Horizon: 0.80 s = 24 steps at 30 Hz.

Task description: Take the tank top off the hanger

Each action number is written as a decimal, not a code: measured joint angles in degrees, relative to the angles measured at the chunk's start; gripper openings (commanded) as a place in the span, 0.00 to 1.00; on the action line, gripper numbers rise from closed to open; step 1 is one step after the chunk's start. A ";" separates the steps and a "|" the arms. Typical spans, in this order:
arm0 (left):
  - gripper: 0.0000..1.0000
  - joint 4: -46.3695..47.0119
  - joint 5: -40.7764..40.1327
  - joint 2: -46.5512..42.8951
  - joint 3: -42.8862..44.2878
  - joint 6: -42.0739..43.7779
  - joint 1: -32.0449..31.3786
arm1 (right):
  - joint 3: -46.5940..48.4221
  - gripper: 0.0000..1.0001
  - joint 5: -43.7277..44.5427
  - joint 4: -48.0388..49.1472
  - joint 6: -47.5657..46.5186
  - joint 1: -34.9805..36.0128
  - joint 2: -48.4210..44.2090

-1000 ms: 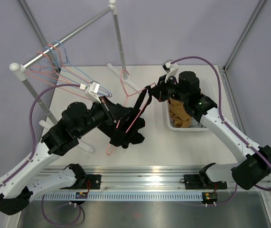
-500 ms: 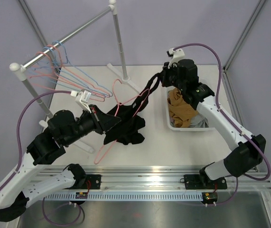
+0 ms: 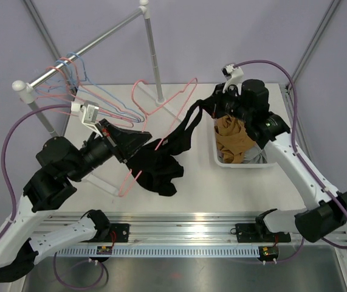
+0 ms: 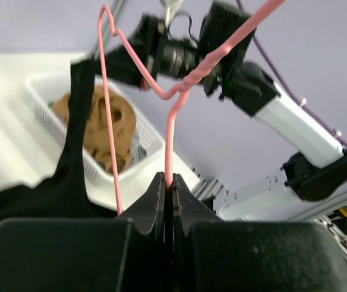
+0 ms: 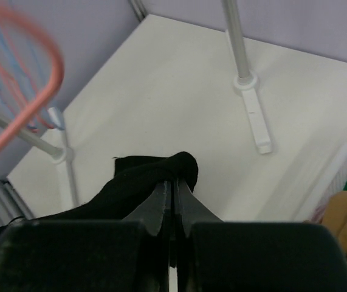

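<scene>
The black tank top (image 3: 158, 171) hangs bunched on the hanger, one strap stretched up and to the right. My right gripper (image 3: 213, 104) is shut on that strap, above the table beside the basket; the right wrist view shows the strap (image 5: 161, 173) folded over the closed jaws of the right gripper (image 5: 174, 181). The pink wire hanger (image 3: 127, 181) is tilted up, still threaded through the top. My left gripper (image 3: 144, 140) is shut on the hanger. In the left wrist view the hanger (image 4: 168, 128) rises from the closed left gripper (image 4: 172, 177), next to the strap (image 4: 79, 140).
A white basket (image 3: 240, 164) with tan clothes stands at the right, under my right arm. A metal clothes rack (image 3: 70, 73) holding several pink and blue hangers crosses the back left; its upright pole (image 3: 152, 48) and white foot (image 5: 255, 125) stand at the back middle.
My left gripper has drawn back to the left with the hanger, whose shoulders have swung up toward the back. My right gripper has carried the strap up and right, stretching the top between them.
</scene>
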 measured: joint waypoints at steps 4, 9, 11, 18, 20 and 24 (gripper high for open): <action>0.00 10.03 1.51 5.11 4.15 5.11 -0.02 | -1.51 0.00 -4.92 -0.04 2.03 -0.02 -7.34; 0.00 29.75 3.37 10.12 3.37 13.51 -0.90 | -1.90 0.00 -9.77 -0.31 3.50 -0.02 -14.67; 0.00 38.03 3.08 11.19 0.94 16.96 -1.66 | -2.34 0.00 -12.00 -0.33 4.13 -0.02 -16.50; 0.00 59.43 -7.61 23.19 2.89 31.06 -2.80 | -4.57 0.00 -20.33 -1.49 6.32 0.00 -18.69; 0.00 60.00 -11.50 26.43 4.90 33.29 -3.06 | -5.62 0.00 -21.42 -1.75 6.51 0.26 -19.02; 0.00 58.51 -18.34 26.86 4.74 35.47 -5.49 | -9.29 0.00 -20.68 -1.70 6.43 2.25 -18.95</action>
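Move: The left hand, gripping the pink hanger, has the body of the black tank top about 12 cm below it, some 3 cm to the right and about 1 cm ahead; the rack's hangers are roughly 16 cm left, 7 cm ahead and 5 cm up. From the right hand, pinching a strap, the body is about 13 cm left, 7 cm back and 14 cm down, and the basket some 14 cm right, 5 cm ahead and 25 cm down. Left lifts its hanger up and forward, away from the tank top; right pulls the strap 14 cm back. ##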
